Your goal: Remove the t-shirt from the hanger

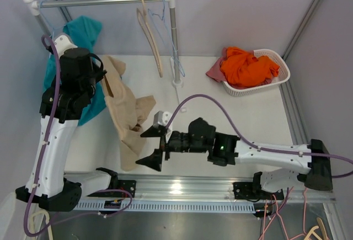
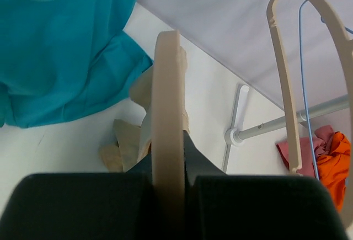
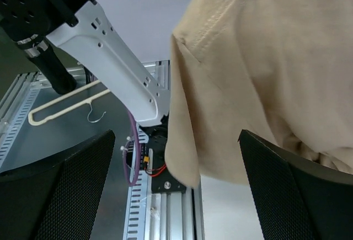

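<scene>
A beige t-shirt [image 1: 128,116] hangs from a beige wooden hanger [image 2: 167,96], its lower part hanging clear of the table. My left gripper [image 1: 101,74] is raised at the left and shut on the hanger; in the left wrist view [image 2: 168,165] the hanger's bar runs up between the fingers. My right gripper [image 1: 145,149] is open, level with the shirt's lower edge and just right of it. In the right wrist view [image 3: 176,146] the shirt [image 3: 265,58] hangs ahead of the open jaws, its bottom edge between them and touching neither.
A teal shirt [image 1: 83,33] hangs at the left end of the clothes rack [image 1: 105,1]. Empty hangers [image 1: 150,33] hang near the rack's right post. A white basket [image 1: 278,80] of orange clothes stands at the back right. Another hanger [image 3: 60,99] lies below the table's near rail.
</scene>
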{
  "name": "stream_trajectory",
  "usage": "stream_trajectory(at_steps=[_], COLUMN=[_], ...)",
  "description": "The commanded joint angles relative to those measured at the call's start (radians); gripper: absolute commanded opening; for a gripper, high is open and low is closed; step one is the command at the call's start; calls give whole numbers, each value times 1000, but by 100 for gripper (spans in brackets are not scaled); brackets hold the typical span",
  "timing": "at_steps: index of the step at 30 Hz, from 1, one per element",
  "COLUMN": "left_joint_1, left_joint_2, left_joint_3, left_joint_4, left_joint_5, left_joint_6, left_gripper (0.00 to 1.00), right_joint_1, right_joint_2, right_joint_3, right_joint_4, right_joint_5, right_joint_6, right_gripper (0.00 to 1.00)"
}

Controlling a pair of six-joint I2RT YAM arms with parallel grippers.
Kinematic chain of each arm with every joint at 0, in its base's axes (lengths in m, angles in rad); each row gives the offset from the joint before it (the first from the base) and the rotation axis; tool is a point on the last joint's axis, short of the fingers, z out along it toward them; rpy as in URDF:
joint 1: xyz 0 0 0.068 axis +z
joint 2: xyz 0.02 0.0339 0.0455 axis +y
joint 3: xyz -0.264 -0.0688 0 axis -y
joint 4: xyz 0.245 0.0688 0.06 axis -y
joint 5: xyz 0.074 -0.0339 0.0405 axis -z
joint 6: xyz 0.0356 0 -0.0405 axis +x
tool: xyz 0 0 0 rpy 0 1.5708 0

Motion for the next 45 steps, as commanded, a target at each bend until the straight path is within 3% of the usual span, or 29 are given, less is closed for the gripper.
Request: stream_trajectory(at_steps=[1,5,10,12,13,14,19,27,31,34,38,39,42,43,45], left_joint_1=[-9,-11,-16,-16,-16,-16,-12,3,9,11,0,-5,-16,-16,-16], left_joint_2=[-42,-48,-52,-70,-76,-85,-15,214,246,243,196,165,-46,-102,-223], left_joint_3=[-10,-24,-26,-47,-58,-84,-75,125,189,267,349,332,124,-3,-51], left_joint_4=[-22,-23,-63,-51,-42,-34,-60,-178,-190,-215,-279,-275,-160,-116,-135], left_joint_5=[-42,13,25,14,14,14,-16,-56,-13,7,250,389,656,697,734], left_joint_6=[-88,-82,-67,-55,-48,-41,-33,-84,-74,-45,56,77,139,145,142], left_gripper=[1,0,1,1,0,1,0,1,1,1,1,1,1,1,1], right_joint_1=[63,108,249,274,295,307,430,707,714,667,546,500,314,269,153], right_joint_2=[70,190,260,268,265,259,173,-5,-36,-16,-2,1,18,36,55], right_joint_3=[15,92,104,112,109,104,32,-72,-165,-221,-216,-178,-123,-85,-60], right_joint_4=[188,222,266,254,245,237,116,-98,-122,-136,-148,-174,-180,-177,-139], right_joint_5=[130,185,494,570,599,623,712,912,986,989,997,951,902,879,862], right_joint_6=[-57,-83,-247,-256,-250,-249,-235,-53,78,180,193,193,182,182,169], right_gripper=[100,99,100,67,40,0,0,0,0,0,0,0,0,0,0])
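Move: From my open right hand, the loose lower part of the tan t-shirt is some 7 cm to the left, about 2 cm back and 5 cm lower; the rack's right post stands about 37 cm ahead and 10 cm right. From my left hand, still gripping the hanger, that cloth lies about 26 cm back, 6 cm right and 13 cm lower. From it too, the teal t-shirt hangs 12 cm ahead, 11 cm left and 15 cm lower, the empty hanger 15 cm ahead, 16 cm right, nearly level. My right hand reaches left and down about 7 cm and pinches the t-shirt's lower part, drags it back and right, then sinks and swings forward, turning clockwise. My left hand keeps the hanger, easing back and down, then going forward and down to some 8 cm lower before it rises and swings back and right, turning about 30 degrees clockwise. ##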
